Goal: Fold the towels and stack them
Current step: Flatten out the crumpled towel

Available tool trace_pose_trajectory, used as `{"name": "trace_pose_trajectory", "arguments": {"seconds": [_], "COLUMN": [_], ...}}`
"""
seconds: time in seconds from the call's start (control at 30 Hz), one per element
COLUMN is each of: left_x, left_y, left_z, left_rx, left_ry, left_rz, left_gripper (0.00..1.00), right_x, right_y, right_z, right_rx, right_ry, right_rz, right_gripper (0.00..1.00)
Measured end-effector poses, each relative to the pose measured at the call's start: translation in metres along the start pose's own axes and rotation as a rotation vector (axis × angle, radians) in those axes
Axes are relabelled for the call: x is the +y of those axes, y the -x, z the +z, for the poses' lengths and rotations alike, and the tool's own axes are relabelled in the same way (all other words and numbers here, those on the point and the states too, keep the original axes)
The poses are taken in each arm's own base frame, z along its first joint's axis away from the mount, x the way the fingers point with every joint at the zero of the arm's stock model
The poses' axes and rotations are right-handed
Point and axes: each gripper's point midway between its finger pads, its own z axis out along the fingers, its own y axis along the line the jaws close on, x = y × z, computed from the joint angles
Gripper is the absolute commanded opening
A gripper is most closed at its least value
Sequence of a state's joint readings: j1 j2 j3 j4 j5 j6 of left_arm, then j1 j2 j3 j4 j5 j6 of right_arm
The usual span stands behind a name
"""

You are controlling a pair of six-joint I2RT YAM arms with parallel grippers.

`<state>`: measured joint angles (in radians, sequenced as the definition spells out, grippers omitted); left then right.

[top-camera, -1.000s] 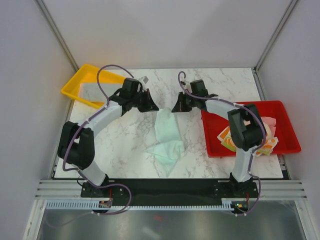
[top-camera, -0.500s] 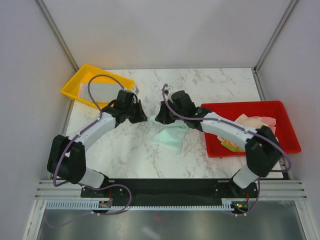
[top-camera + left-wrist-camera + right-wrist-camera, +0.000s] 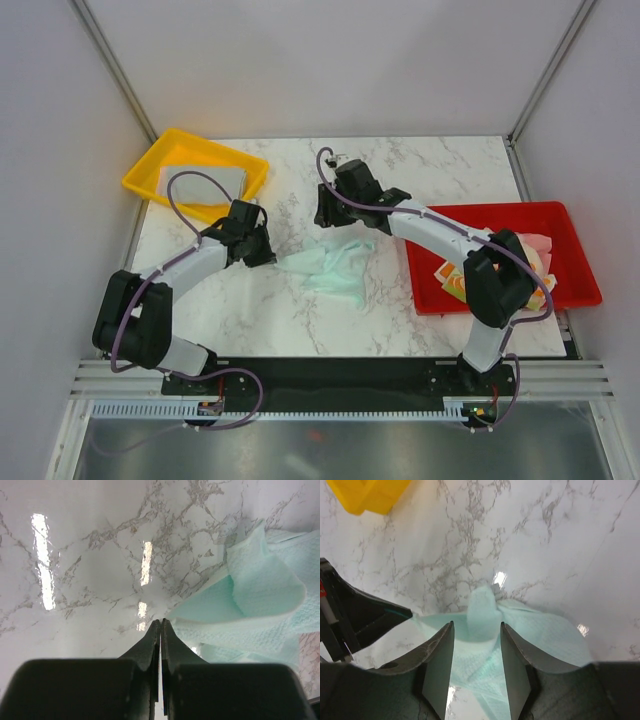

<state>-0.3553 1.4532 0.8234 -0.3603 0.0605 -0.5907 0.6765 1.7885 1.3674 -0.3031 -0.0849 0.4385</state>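
A crumpled mint green towel (image 3: 335,268) lies on the marble table between the two arms. My left gripper (image 3: 270,255) is low at the towel's left corner. In the left wrist view its jaws (image 3: 161,621) are shut, with the corner of the towel (image 3: 260,580) running right into the tips. My right gripper (image 3: 323,214) hovers over the towel's far edge, fingers open (image 3: 476,624), and the towel (image 3: 485,610) lies free below them. More towels, cream with orange (image 3: 455,280) and pink (image 3: 540,245), lie in the red tray (image 3: 500,210). A grey towel (image 3: 200,183) lies in the yellow tray (image 3: 150,165).
The red tray sits at the table's right edge, partly under the right arm's elbow. The yellow tray (image 3: 370,495) is at the back left corner. Metal posts and pale walls enclose the table.
The left gripper came down and toward the front with the mint towel, which now lies on the table. The right gripper opened and let go; the left stayed shut.
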Motion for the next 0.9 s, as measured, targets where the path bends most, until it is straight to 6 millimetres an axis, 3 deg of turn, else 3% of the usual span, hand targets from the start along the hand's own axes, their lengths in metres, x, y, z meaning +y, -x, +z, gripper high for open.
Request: {"name": "trace_pose_trajectory", "arguments": {"seconds": [0.1, 0.2, 0.43, 0.77, 0.9], "left_x": [0.0, 0.0, 0.001, -0.001, -0.001], "left_y": [0.002, 0.003, 0.002, 0.004, 0.005], "left_z": [0.0, 0.0, 0.001, -0.001, -0.001], "left_rx": [-0.011, -0.016, -0.018, -0.03, -0.031], "left_ry": [0.002, 0.002, 0.001, -0.007, -0.007], "left_rz": [0.0, 0.001, 0.001, 0.001, 0.001], "left_gripper": [0.02, 0.02, 0.02, 0.02, 0.02], "right_x": [0.0, -0.009, -0.038, -0.012, -0.016], "right_y": [0.023, 0.023, -0.019, -0.052, -0.071], "right_z": [0.006, 0.023, 0.046, 0.055, 0.056], "right_rx": [-0.045, -0.021, 0.125, 0.204, 0.238], "right_ry": [-0.019, -0.048, -0.151, -0.132, -0.156], "right_rz": [0.006, 0.059, 0.243, 0.322, 0.362], "right_gripper": [0.49, 0.5, 0.5, 0.45, 0.46]}}
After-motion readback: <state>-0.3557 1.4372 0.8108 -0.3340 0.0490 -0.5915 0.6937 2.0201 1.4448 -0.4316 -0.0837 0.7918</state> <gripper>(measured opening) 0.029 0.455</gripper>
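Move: The towel's near-upright fold lies about 10 cm below the right hand, some 2 cm back and straight in line sideways; the rumpled towel's middle is roughly 6 cm back and 12 cm down. The left gripper, holding a towel corner, is about 11 cm to the right hand's left and 3 cm back. From the left hand the fold lies some 12 cm to the right and 2 cm ahead, a couple of centimetres down. Still pinching its corner of the towel, the left hand stays put while the half-open right hand comes down about 9 cm onto the towel's fold, with its fingers to either side of it. It first swings some 3 cm forward, then sinks and draws back about 5 cm, tipping its fingers steeper by some 20 degrees and turning slightly clockwise. The fingers don't close, and touch can't be made out. ##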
